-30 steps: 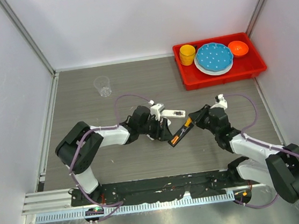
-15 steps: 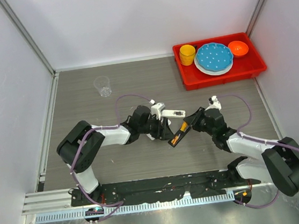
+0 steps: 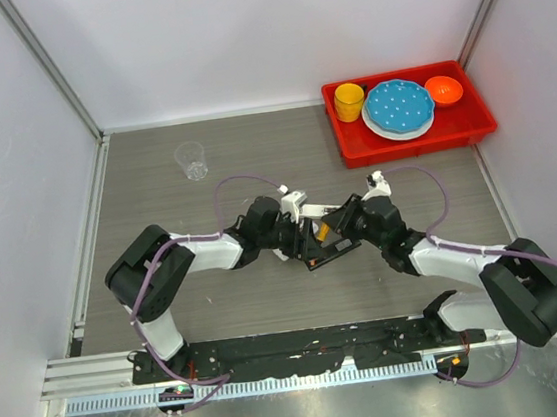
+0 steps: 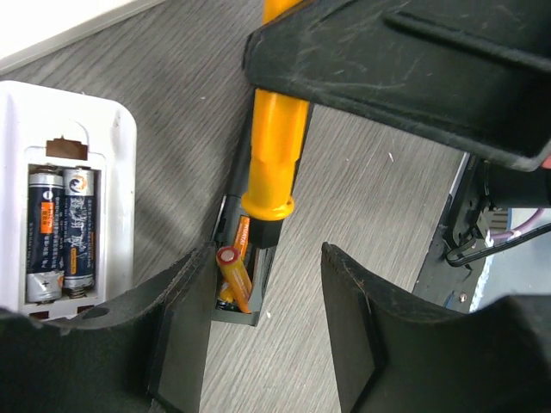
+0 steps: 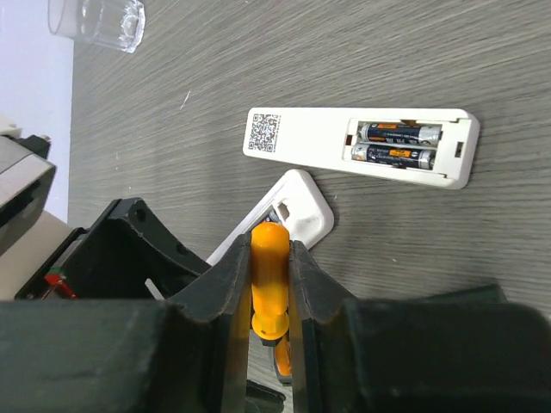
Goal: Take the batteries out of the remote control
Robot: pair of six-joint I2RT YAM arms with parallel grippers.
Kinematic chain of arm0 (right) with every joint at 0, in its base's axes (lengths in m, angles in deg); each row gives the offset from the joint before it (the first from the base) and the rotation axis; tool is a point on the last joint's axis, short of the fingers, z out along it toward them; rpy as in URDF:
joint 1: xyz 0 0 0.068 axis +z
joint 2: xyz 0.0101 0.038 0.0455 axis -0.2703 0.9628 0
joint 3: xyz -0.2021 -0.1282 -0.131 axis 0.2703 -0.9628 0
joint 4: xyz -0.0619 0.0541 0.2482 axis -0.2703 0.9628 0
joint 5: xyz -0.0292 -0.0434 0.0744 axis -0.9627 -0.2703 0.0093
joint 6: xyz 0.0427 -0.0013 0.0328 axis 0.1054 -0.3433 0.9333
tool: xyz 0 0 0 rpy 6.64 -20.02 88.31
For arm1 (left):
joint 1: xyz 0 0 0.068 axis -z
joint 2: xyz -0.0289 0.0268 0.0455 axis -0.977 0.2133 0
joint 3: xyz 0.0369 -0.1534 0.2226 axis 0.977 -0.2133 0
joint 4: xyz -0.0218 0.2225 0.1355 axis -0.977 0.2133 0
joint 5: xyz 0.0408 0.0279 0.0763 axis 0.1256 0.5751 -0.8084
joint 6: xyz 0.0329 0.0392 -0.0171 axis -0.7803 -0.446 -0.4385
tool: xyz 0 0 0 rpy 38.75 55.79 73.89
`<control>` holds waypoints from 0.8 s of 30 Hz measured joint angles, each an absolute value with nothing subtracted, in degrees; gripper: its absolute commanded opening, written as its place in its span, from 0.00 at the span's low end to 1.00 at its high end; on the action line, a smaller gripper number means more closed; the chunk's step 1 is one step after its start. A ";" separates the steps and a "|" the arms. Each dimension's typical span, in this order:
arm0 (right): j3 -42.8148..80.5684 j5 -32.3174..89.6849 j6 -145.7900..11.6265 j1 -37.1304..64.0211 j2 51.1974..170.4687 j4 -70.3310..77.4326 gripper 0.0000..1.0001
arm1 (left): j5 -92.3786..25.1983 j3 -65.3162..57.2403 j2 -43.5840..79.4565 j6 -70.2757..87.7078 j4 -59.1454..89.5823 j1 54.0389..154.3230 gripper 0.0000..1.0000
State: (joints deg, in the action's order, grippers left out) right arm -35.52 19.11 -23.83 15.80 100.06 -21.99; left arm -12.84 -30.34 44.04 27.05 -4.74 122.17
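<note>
A dark remote [image 4: 250,297] lies open on the table with orange batteries [image 4: 231,277] in its compartment; one battery is tilted up at its end. My right gripper [image 5: 269,284] is shut on an orange-handled tool [image 4: 277,155] whose tip reaches into that compartment. My left gripper [image 4: 267,344] is open, and its left finger [image 4: 185,331] is against the dark remote's end. A white remote [image 5: 310,142] lies beside it with two dark grey batteries [image 5: 398,144] in its open compartment; it also shows in the left wrist view [image 4: 112,172]. In the top view both grippers [image 3: 319,232] meet over the dark remote [image 3: 339,252].
A second white remote lies by the tool. A clear glass [image 3: 191,160] stands at the back left. A red tray [image 3: 417,144] at the back right holds a yellow cup [image 3: 350,101], a blue plate [image 3: 399,104] and an orange bowl [image 3: 443,90].
My right gripper has moved left with the tool, close to the left gripper. The dark remote has turned from a steep diagonal to lying nearly level across the table.
</note>
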 measured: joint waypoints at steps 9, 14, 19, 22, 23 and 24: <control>-31.46 19.74 -24.10 18.12 108.62 -23.59 0.01 | -17.91 -31.89 35.17 25.04 -0.83 122.17 0.54; -29.71 20.29 -24.42 19.10 111.90 -24.01 0.01 | -19.26 -31.89 30.95 23.57 0.74 122.17 0.54; -28.70 19.85 -25.10 19.13 111.22 -22.98 0.01 | -19.48 -32.15 30.27 23.20 1.88 122.17 0.53; -27.87 18.98 -26.22 18.54 108.91 -21.40 0.01 | -19.35 -32.74 30.36 23.18 2.01 122.17 0.53; -27.68 18.65 -26.74 18.19 107.88 -20.90 0.01 | -19.33 -32.81 30.49 23.18 2.01 122.17 0.53; -27.41 18.47 -27.18 17.64 106.87 -20.38 0.01 | -19.26 -32.83 30.82 23.18 1.99 122.17 0.54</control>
State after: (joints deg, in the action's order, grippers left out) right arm -27.41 18.47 -27.18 17.64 106.87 -20.38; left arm -19.26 -32.83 30.82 23.18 1.99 122.17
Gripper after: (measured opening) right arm 0.230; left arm 0.536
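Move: The part-raised battery at the near-left end of the black remote sits almost under the left fingertips, about 1 cm back, 1 cm right and 3 cm down. From the right hand, which holds the screwdriver, it is about 6 cm back, 4 cm left and 7 cm below. From the left hand, the shorter white remote is roughly 4 cm ahead and 3 cm left, and the longer white remote about 10 cm ahead and 3 cm right, both some 5 cm down. Up, away from the black remote, goes the left hand by about 6 cm, tilting some 10 degrees with its fingers still apart, then eases slightly down. Meanwhile the right hand, keeping its grip on the screwdriver, sweeps left about 3.5 cm and down 2 cm over the battery compartment, then turns back up with a little forward and right. ##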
